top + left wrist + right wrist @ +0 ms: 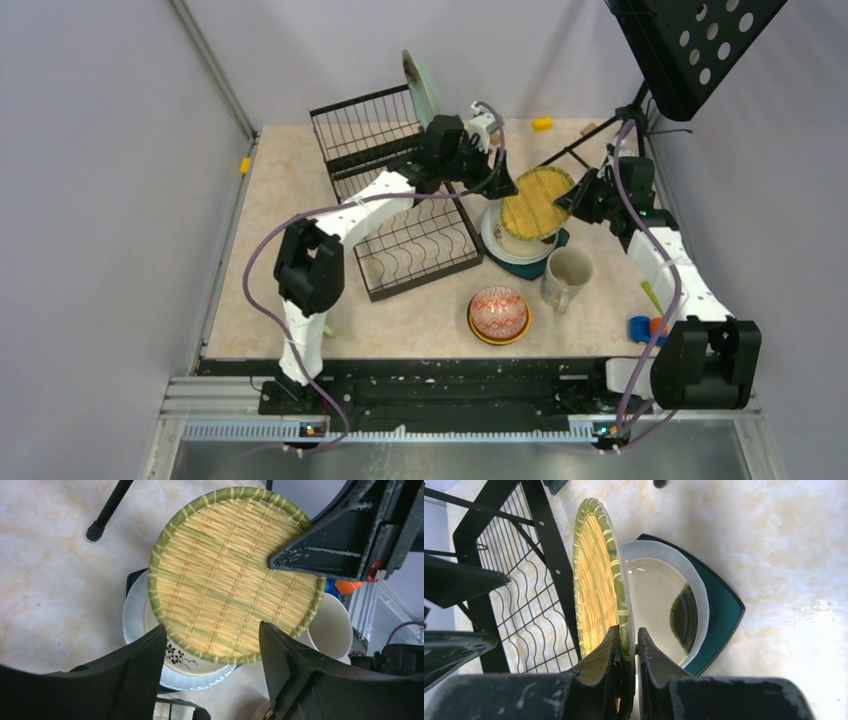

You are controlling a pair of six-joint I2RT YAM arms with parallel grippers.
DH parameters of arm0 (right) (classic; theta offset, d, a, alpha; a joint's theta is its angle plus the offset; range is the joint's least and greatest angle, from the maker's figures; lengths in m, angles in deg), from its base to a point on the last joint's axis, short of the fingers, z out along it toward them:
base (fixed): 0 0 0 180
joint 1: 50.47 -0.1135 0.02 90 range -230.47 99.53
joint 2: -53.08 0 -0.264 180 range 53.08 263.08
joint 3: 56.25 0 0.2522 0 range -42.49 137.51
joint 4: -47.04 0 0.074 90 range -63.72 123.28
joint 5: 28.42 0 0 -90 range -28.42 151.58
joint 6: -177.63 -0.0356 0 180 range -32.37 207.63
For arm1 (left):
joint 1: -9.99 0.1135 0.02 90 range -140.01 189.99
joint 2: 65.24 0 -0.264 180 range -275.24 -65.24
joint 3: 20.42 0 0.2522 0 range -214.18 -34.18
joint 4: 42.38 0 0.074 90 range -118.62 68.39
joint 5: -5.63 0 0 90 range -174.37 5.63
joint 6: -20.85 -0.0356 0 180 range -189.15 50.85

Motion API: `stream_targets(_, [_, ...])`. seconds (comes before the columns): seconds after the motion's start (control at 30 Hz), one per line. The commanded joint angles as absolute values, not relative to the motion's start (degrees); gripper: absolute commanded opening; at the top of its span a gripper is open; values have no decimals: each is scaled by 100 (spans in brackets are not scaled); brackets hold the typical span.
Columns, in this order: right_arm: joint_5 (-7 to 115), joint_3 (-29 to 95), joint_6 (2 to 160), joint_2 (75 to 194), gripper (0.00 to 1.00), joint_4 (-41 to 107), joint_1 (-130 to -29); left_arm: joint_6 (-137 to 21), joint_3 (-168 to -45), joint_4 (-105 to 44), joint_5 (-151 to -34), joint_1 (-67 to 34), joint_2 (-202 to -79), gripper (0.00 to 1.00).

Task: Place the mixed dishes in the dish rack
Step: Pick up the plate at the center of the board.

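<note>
My right gripper [628,640] is shut on the rim of a yellow woven-pattern plate with a green edge [596,580], holding it on edge above the stack. In the top view this plate [537,203] hangs tilted between the two grippers. My left gripper [211,630] is open, its fingers [145,670] apart on either side of the plate's near rim [235,575] without touching it. Below lie a white plate with a dark flower [185,662] and a dark teal plate [721,610]. The black wire dish rack [410,240] stands to the left, with a pale teal plate [422,85] upright in its raised section.
A cream mug [567,275] stands right of the stack. A red-patterned bowl [498,310] sits in a yellow-orange bowl near the front. The black music stand [690,40] and its leg [107,510] are at the back right. Small toys [640,328] lie by the right arm.
</note>
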State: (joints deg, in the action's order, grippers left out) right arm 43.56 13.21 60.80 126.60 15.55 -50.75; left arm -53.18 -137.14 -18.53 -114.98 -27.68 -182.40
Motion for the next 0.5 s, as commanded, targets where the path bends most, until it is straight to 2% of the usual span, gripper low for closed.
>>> stream_targets(0.0, [4758,1737,6324,12182,0,1475,-5118,-5606,-13392,-2249,-11564,-2771,-17531,75])
stream_targets(0.3, [4954,1865,6626,11645,0,1514,-5273,-5702,-12594,-2585,-11931,-2767,-16634,89])
stream_targets(0.47, [5722,2002,6949,11343,0,1610,-5805,-5851,-12175,-2741,-11668,-2763,-16040,92])
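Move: The right hand already grips the woven plate by its rim; the dish rack that the plate is meant for has its lower tray's middle about 32 cm left and 4 ahead of that hand, some 12 below. The white plate still on the board is about 8 cm left, 1 ahead and 11 below; the mug is 9 back, 3 right and 10 below. From the empty left hand, the woven plate lies roughly 8 cm right, level fore and aft, 4 lower. Keep the woven plate pinched in the right gripper and lift it some 5 cm higher above the plate on the board, easing slightly back and tipping the fingers up by about 10 degrees. Meanwhile draw the left gripper up and back about 5 cm each, and a little left, away from the woven plate, opening its fingers wider. ##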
